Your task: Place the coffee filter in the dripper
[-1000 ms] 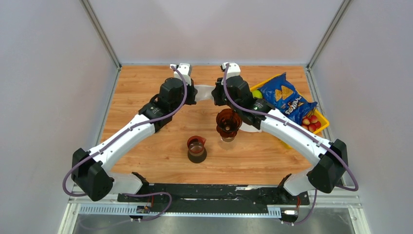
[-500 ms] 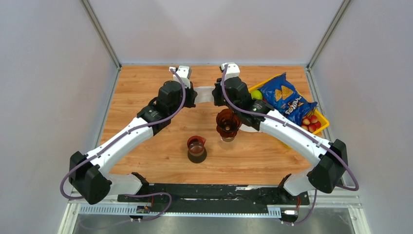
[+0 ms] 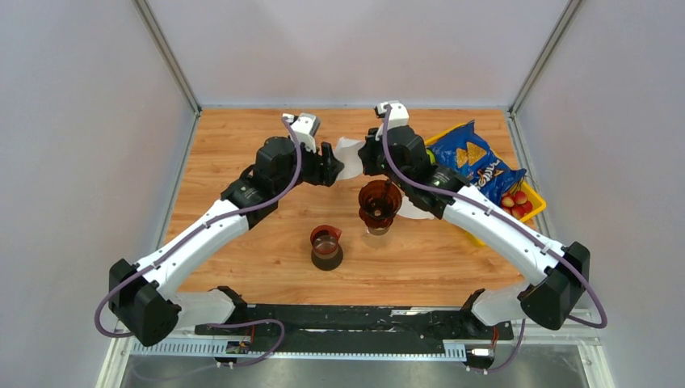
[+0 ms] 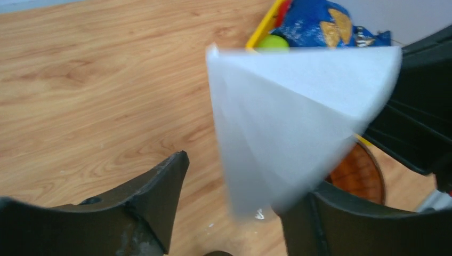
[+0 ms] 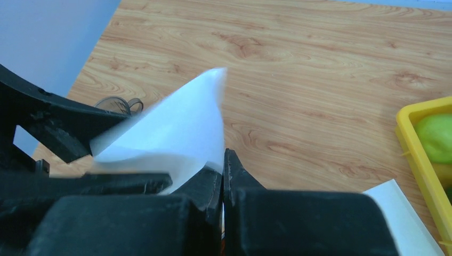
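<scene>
A white paper coffee filter (image 3: 349, 153) hangs in the air between my two grippers, behind the amber dripper (image 3: 379, 202). My right gripper (image 3: 364, 158) is shut on the filter's edge; in the right wrist view the jaws (image 5: 224, 156) pinch the filter (image 5: 181, 125). My left gripper (image 3: 330, 163) is open. In the left wrist view the filter (image 4: 298, 112) stands between its spread fingers (image 4: 154, 197), against the right one, with the dripper (image 4: 358, 172) below and beyond it.
A dark glass carafe (image 3: 326, 245) stands in front of the dripper. A second white filter (image 3: 416, 212) lies flat beside the dripper. A yellow tray (image 3: 529, 212) at the back right holds a blue chip bag (image 3: 472, 166), a green fruit and red fruits.
Both wrists have turned and shifted a little to the right. The filter now shows more fully between the two grippers.
</scene>
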Robot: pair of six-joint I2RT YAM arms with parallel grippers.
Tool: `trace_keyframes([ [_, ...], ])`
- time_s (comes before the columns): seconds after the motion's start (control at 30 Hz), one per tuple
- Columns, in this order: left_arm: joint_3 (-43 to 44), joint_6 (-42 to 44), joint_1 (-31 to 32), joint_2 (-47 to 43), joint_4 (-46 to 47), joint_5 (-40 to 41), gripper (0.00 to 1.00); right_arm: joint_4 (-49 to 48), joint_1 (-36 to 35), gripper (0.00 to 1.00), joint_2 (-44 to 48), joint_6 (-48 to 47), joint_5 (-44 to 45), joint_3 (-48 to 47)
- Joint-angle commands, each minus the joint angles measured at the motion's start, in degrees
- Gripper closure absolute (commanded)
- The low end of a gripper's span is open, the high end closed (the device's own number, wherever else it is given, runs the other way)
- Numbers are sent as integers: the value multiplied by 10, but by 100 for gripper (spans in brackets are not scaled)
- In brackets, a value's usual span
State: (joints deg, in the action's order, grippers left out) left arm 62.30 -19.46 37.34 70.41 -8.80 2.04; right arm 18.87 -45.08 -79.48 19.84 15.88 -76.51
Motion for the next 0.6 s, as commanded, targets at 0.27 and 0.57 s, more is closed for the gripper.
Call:
trace_keyframes([
  [0.27,-70,-22,-2,-110,122,-238,0,97,10,100,78,13,-3,36],
  [0.57,-83,-15,-2,-131,92,-92,0,182,34,100,119,52,-42,-6],
])
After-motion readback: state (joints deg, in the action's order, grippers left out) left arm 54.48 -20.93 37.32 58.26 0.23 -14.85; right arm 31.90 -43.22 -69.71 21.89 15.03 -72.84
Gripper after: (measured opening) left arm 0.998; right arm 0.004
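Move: The dripper, on its glass server, is about 5 cm right of the right hand, 6 cm back and 14 cm below. From the left hand it lies some 12 cm right, 5 cm back and 12 cm down. The red-rimmed carafe is roughly 10 cm left of the right hand, 13 cm back and 23 cm down. The spare filter lies flat about 16 cm right of that hand, 1 cm ahead and 28 cm down. Keep the right fingers shut on the coffee filter's edge and carry it right and back about 7 cm towards the dripper, tipping the fingers slightly down. Meanwhile finish opening the left gripper, already part open, and draw it back off the filter, then up, about 8 cm in all, turning clockwise some 15 to 20 degrees. ##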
